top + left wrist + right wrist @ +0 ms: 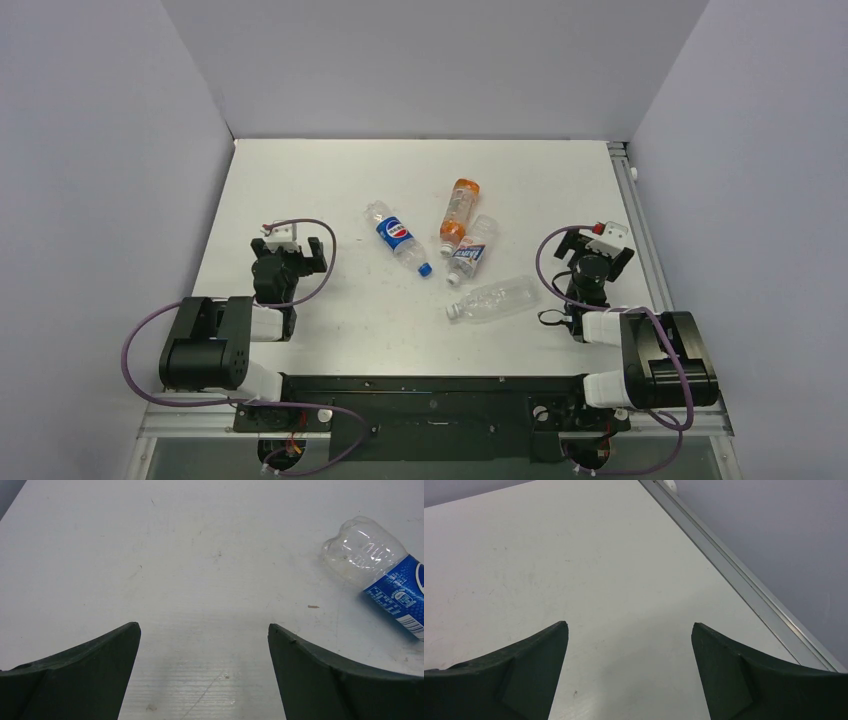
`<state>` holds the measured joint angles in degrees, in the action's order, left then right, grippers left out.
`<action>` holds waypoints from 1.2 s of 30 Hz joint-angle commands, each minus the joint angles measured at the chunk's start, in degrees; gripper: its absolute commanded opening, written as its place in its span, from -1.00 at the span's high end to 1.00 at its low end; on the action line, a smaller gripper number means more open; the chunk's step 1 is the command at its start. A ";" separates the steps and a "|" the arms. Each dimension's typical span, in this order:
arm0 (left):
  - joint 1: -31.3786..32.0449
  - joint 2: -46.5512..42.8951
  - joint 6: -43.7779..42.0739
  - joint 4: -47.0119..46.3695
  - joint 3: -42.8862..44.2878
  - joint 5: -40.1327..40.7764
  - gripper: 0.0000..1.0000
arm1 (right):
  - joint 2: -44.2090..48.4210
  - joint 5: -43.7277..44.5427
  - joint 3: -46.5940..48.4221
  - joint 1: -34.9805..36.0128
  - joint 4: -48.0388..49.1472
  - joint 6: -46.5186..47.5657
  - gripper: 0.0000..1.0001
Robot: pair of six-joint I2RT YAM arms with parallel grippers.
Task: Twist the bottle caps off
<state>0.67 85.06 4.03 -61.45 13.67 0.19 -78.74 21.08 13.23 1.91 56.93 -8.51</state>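
Several clear bottles lie on their sides in the middle of the white table (330, 180). The Pepsi bottle (398, 238) has a blue cap (425, 269). Right of it are the orange bottle (458, 212), the short bottle with a blue-white label (473, 250) and its pale cap (453, 281), and the plain bottle (497, 298) with a white cap (452, 312). My left gripper (290, 245) stands open to the left of them, empty (204, 627), with the Pepsi bottle's base (367, 555) at the far right of its view. My right gripper (598, 248) is open and empty (629, 626), right of the plain bottle.
Grey walls close in the table at the back and on both sides. An aluminium rail (635, 215) runs along the right edge, also seen as the rail (744, 582) in the right wrist view. Purple cables loop beside both arms.
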 commanded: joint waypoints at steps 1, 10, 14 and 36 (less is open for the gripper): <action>0.08 -0.90 -0.08 -2.05 0.83 0.53 -0.93 | 0.35 -0.99 1.50 -0.13 2.28 0.03 -0.76; -1.45 -1.85 0.38 -0.09 1.15 -1.17 -0.93 | 8.34 0.63 18.63 -0.37 -31.66 -4.29 -0.76; -4.77 -7.55 0.52 27.45 13.31 -10.23 -0.93 | 6.62 -8.87 30.60 -1.43 -43.96 -17.12 -0.76; 15.76 11.58 -57.03 109.73 72.46 -36.18 -0.93 | 3.35 -27.52 49.83 7.90 -63.24 -20.62 -0.76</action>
<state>10.09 92.05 -36.05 34.04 79.53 -34.76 -82.17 -9.19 61.89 10.50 -5.69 -30.20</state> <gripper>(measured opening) 0.967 0.879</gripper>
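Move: To the left hand's right, about 23 cm off and 4 cm farther out, lies the Pepsi bottle, some 6 cm lower; the orange bottle is roughly 40 cm right and 11 cm ahead. From the right hand, the water bottle lies about 27 cm left and 2 cm ahead, the orange bottle 31 cm left and 11 cm ahead, the bare bottle 21 cm left and 11 cm back, all some 8 cm below. Lifting off into free air with fingers wide open, both hands first go up and forward, then swing inward. The left ends about 14 cm right and 11 cm up, turned clockwise nearly 60 degrees and tipping down towards the Pepsi bottle; the right arcs over 17 cm left towards the water and orange bottles, its left side rolling up and turning counter-clockwise, sinking some way from its peak. ##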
